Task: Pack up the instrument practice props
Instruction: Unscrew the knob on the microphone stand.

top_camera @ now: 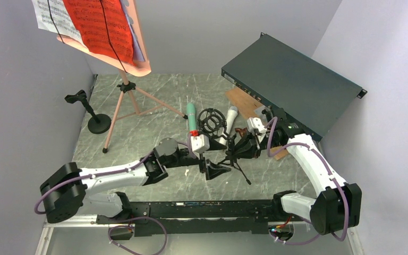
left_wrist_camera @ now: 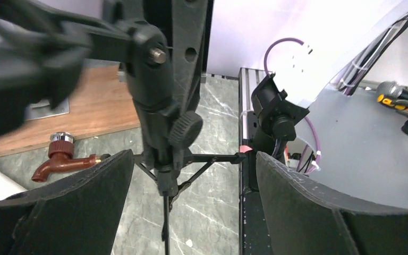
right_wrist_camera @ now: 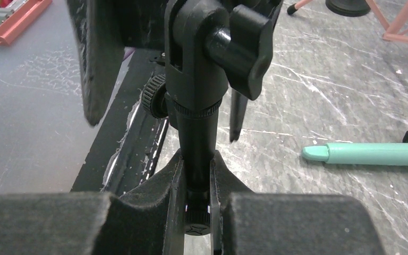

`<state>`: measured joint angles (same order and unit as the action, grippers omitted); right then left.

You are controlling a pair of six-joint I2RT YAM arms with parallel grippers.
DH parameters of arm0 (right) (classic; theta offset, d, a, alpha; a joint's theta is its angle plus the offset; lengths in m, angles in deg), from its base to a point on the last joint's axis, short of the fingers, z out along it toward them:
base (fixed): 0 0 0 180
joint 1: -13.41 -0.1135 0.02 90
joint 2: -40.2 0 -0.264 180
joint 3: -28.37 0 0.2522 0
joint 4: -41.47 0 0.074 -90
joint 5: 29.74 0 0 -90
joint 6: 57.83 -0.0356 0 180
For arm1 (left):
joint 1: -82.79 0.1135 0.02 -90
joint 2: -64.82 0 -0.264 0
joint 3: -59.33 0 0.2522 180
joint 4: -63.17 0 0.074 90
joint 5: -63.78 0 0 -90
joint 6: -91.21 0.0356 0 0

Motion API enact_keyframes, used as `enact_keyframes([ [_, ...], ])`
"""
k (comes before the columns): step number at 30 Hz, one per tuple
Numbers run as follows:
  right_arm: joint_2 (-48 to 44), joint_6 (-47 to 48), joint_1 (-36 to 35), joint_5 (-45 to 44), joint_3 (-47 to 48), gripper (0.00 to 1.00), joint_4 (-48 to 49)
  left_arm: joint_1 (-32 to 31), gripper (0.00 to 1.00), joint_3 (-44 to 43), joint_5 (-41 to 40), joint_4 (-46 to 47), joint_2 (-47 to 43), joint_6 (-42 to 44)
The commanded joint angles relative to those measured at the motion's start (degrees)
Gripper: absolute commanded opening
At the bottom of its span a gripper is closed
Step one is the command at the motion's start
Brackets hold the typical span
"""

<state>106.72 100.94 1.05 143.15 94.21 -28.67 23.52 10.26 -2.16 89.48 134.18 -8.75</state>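
Note:
My right gripper (right_wrist_camera: 197,212) is shut on the stem of a small black tripod microphone mount (right_wrist_camera: 199,79), holding it above the table (top_camera: 236,154). Just left of it, my left gripper (top_camera: 216,170) stands open; in its wrist view the mount (left_wrist_camera: 162,149) hangs ahead of the wide-apart jaws, apart from both. A green microphone (top_camera: 191,118) and a white microphone (top_camera: 230,119) lie behind, either side of a black shock mount (top_camera: 210,121). The pink music tripod (top_camera: 125,98) carries white, red and lavender pages (top_camera: 101,24) at the back left. A second black mount (top_camera: 96,121) on a round base stands far left.
A large dark green metal box (top_camera: 292,90) lies at the back right, with a brown wooden board (top_camera: 243,101) beside it. A small brown tap-shaped piece (left_wrist_camera: 58,158) lies by the board. The black rail (top_camera: 191,210) runs along the near edge.

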Motion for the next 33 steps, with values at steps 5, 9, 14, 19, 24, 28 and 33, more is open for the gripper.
enact_keyframes([
  [5,-0.76,-7.17,0.23,2.58,-0.04,0.00,8.84,-4.54,0.89,-1.26,-10.99,13.78,4.81,6.36],
  [9,-0.80,-8.13,0.23,2.13,-0.29,0.00,9.80,-6.07,0.91,-0.49,-18.07,16.96,4.54,6.72],
  [14,-0.95,-10.18,0.23,1.25,-0.66,0.00,11.63,-7.42,0.82,-0.52,-23.87,17.69,3.33,5.50],
  [19,-0.96,-11.06,0.23,1.05,-0.83,0.00,12.47,-7.66,0.63,-3.81,-26.54,9.85,2.54,3.83],
  [24,-1.04,-12.02,0.23,0.62,-1.09,0.00,13.37,-7.84,0.37,-5.89,-28.76,3.91,2.44,2.70],
  [28,-1.08,-12.39,0.08,0.19,-1.27,0.00,13.92,-7.97,0.19,-7.73,-29.64,-0.47,2.38,2.89],
  [33,-1.12,-12.17,-0.27,-0.43,-1.53,0.02,14.02,-8.01,0.02,-8.56,-31.99,-3.91,1.13,3.82],
])
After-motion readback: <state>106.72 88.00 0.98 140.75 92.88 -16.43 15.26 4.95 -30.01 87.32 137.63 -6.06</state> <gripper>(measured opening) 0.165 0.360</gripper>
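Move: The small knurled knob on the microphone stand lies just off the open left fingertips: about 2 cm ahead, 2 cm to the right and 2 cm higher. The stand's wing handle is some 3 cm beyond the knob and 2 cm above it; the empty shock mount is about 10 cm ahead of the left hand and 4 cm to its left. From the right hand, already gripping the stem, the knob is roughly 5 cm up, 1 cm back and 1 cm left. The left hand, fingers wide open and pointing right, first dips about 1 cm while easing some 2 cm right towards the stand, then swings forward and up to the knob, about 3.5 cm forward in all, turning some 20 degrees counter-clockwise, and closes its fingers to about a third open, pinching the knob from both sides. The right hand keeps its grip on the stem and carries the stand roughly 2 cm forward with hardly any turn. ##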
